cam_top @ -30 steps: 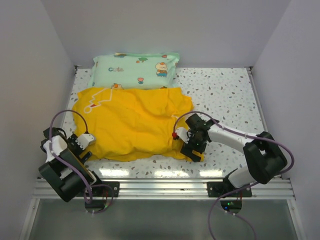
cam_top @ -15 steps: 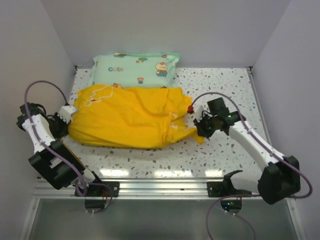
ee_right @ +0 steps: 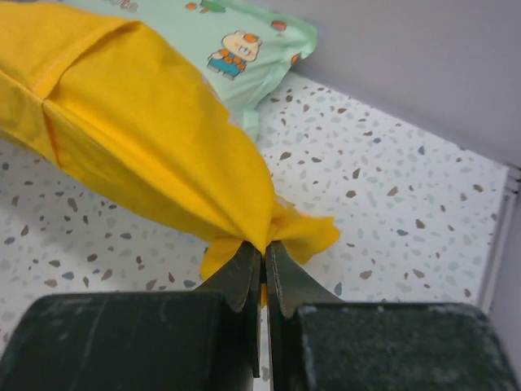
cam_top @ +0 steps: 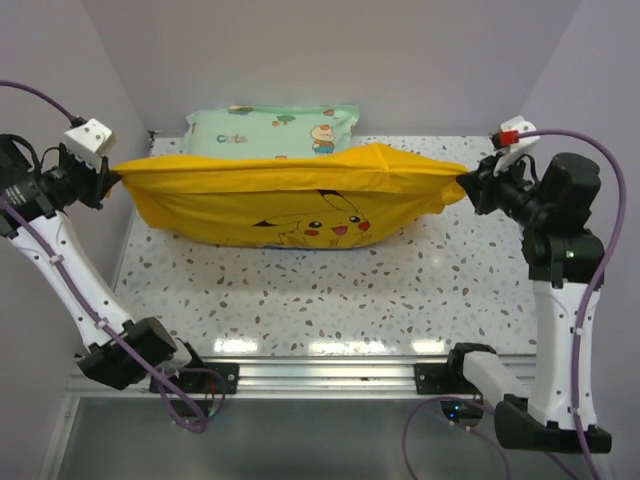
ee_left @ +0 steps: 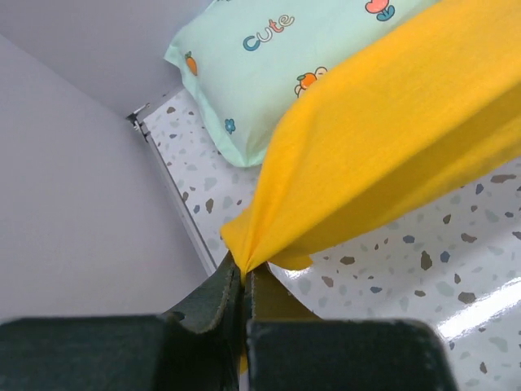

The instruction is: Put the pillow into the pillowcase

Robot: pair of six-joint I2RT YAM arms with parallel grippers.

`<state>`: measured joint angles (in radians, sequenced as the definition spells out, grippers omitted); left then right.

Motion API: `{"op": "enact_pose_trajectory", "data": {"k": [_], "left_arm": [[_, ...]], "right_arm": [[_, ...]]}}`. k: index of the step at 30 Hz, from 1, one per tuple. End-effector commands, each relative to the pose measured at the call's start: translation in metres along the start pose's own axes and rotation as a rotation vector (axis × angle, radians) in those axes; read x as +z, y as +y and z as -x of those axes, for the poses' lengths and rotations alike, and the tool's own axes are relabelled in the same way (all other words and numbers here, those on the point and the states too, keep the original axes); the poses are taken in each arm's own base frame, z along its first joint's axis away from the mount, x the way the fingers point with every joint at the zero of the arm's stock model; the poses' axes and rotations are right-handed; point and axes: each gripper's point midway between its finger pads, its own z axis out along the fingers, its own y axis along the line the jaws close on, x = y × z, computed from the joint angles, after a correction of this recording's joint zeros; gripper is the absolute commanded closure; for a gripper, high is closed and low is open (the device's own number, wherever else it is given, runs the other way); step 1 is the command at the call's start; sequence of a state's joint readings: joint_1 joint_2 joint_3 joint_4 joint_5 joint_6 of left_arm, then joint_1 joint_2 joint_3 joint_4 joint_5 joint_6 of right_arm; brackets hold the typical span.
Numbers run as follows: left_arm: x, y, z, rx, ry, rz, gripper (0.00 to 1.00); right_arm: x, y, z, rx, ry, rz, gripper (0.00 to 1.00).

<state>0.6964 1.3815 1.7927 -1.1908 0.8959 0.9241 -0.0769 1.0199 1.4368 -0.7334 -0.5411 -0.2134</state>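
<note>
The bright yellow pillowcase (cam_top: 290,195) hangs stretched in the air between both grippers, its Pikachu picture facing the near side and its belly sagging low. My left gripper (cam_top: 108,178) is shut on the case's left corner, raised by the left wall. My right gripper (cam_top: 468,185) is shut on the right corner, raised at the right. In the left wrist view the yellow cloth (ee_left: 391,138) bunches into the shut left gripper (ee_left: 244,269). In the right wrist view the case (ee_right: 146,122) gathers into the shut right gripper (ee_right: 263,246). The pillow is visible in every view.
A mint-green cartoon-print pillow (cam_top: 275,130) lies against the back wall, behind the hanging case. It also shows in the left wrist view (ee_left: 277,57) and the right wrist view (ee_right: 236,41). The speckled tabletop (cam_top: 330,300) lies below, with walls close on the left, right and back.
Both grippers shut on the case's end corners, then rose and spread apart. The case went from lying crumpled on the table to hanging taut in the air, Pikachu side now showing.
</note>
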Motion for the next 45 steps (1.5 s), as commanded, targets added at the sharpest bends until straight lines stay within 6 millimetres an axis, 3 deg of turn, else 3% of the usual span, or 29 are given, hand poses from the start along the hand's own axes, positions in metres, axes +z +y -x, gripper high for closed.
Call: {"op": "enact_pose_trajectory", "data": {"k": [1,4,8,11,15,16,17,19,20,21,22,23,24,25,26,27,29,30,31,33,34,35,36,38,39,41,42,43,45], "left_arm": [[-0.043,-0.018,0.050,0.100,-0.085,0.124,1.00],[-0.051,-0.032,0.050,0.111,-0.092,0.157,1.00],[-0.038,-0.033,0.042,0.078,-0.105,0.156,1.00],[0.004,-0.032,0.036,0.081,-0.083,0.107,1.00],[0.094,-0.046,0.015,0.046,-0.025,-0.002,1.00],[0.111,-0.041,0.006,0.021,0.013,0.017,1.00],[0.146,-0.032,-0.006,-0.018,0.040,0.003,1.00],[0.180,-0.012,-0.018,-0.116,0.077,0.023,0.99],[0.188,0.008,0.006,-0.186,0.050,0.056,0.85],[0.226,0.018,-0.025,-0.280,0.133,0.028,0.50],[0.241,0.032,-0.017,-0.352,0.161,-0.001,0.25],[0.242,0.040,-0.004,-0.365,0.151,0.001,0.20],[0.241,0.044,0.007,-0.372,0.134,-0.001,0.17],[0.236,0.053,0.023,-0.361,0.104,0.027,0.08],[0.233,0.053,0.020,-0.382,0.121,0.041,0.00],[0.224,0.052,0.026,-0.376,0.117,0.055,0.00],[0.219,0.043,0.009,-0.370,0.161,0.050,0.00],[0.204,0.039,0.017,-0.352,0.144,0.062,0.00],[0.206,0.027,-0.006,-0.374,0.196,0.049,0.00],[0.191,0.019,-0.004,-0.388,0.184,0.065,0.00],[0.192,0.011,-0.024,-0.430,0.231,0.072,0.00],[0.189,0.007,-0.027,-0.437,0.233,0.071,0.00],[0.181,0.003,-0.025,-0.435,0.223,0.068,0.00],[0.173,-0.015,-0.034,-0.458,0.218,0.016,0.00],[0.171,-0.024,-0.036,-0.455,0.217,-0.018,0.00],[0.165,-0.045,-0.045,-0.459,0.217,-0.073,0.00],[0.163,-0.051,-0.051,-0.460,0.218,-0.080,0.00],[0.164,-0.067,-0.075,-0.478,0.262,-0.098,0.00],[0.157,-0.062,-0.078,-0.413,0.213,-0.021,0.00]], "right_arm": [[-0.070,-0.002,0.069,-0.103,-0.239,-0.197,1.00],[-0.081,-0.015,0.067,-0.137,-0.230,-0.296,1.00],[-0.059,-0.061,0.050,-0.152,-0.130,-0.443,1.00],[-0.020,-0.087,0.033,-0.134,-0.081,-0.451,1.00],[0.052,-0.131,-0.008,-0.083,0.025,-0.458,1.00],[0.067,-0.137,-0.016,-0.068,0.049,-0.439,1.00],[0.100,-0.152,-0.036,-0.030,0.111,-0.423,1.00],[0.138,-0.164,-0.046,-0.011,0.144,-0.390,0.98],[0.152,-0.174,-0.049,0.015,0.172,-0.408,0.83],[0.179,-0.189,-0.055,0.045,0.231,-0.393,0.63],[0.196,-0.208,-0.034,0.049,0.218,-0.420,0.32],[0.183,-0.207,-0.006,0.057,0.187,-0.433,0.22],[0.196,-0.209,-0.041,0.103,0.306,-0.400,0.07],[0.192,-0.211,-0.035,0.074,0.325,-0.398,0.02],[0.187,-0.213,-0.029,0.070,0.324,-0.405,0.01],[0.184,-0.209,-0.025,0.068,0.321,-0.379,0.01],[0.166,-0.201,-0.015,0.060,0.304,-0.364,0.01],[0.165,-0.195,-0.034,0.081,0.343,-0.344,0.01],[0.152,-0.179,-0.022,0.076,0.308,-0.306,0.01],[0.146,-0.161,-0.049,0.104,0.369,-0.249,0.01],[0.138,-0.150,-0.049,0.116,0.366,-0.221,0.01],[0.134,-0.142,-0.056,0.130,0.385,-0.199,0.02],[0.131,-0.131,-0.079,0.165,0.442,-0.166,0.01],[0.118,-0.111,-0.082,0.184,0.431,-0.115,0.01],[0.116,-0.101,-0.107,0.212,0.475,-0.087,0.01],[0.103,-0.078,-0.130,0.248,0.501,-0.032,0.01],[0.100,-0.073,-0.135,0.254,0.495,-0.029,0.02],[0.096,-0.067,-0.142,0.274,0.495,-0.027,0.01],[0.086,-0.050,-0.161,0.290,0.491,-0.009,0.01]]}}
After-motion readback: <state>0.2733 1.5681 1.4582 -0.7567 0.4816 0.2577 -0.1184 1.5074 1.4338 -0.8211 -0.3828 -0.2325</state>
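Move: Both hands already pinch the pillowcase's upper corners, high over the table. The table patch it is to cover lies from the left hand some 42 cm right, 2 cm ahead and 36 cm down, from the right hand 22 cm left, 3 cm ahead and 38 cm down. The pillow is about 25 cm ahead, 29 cm right and 32 cm below the left hand, some 27 cm ahead, 39 cm left and 34 cm below the right. Both hands draw back and up, fling the pillowcase about 30 cm forward and down, release, then pull back. ##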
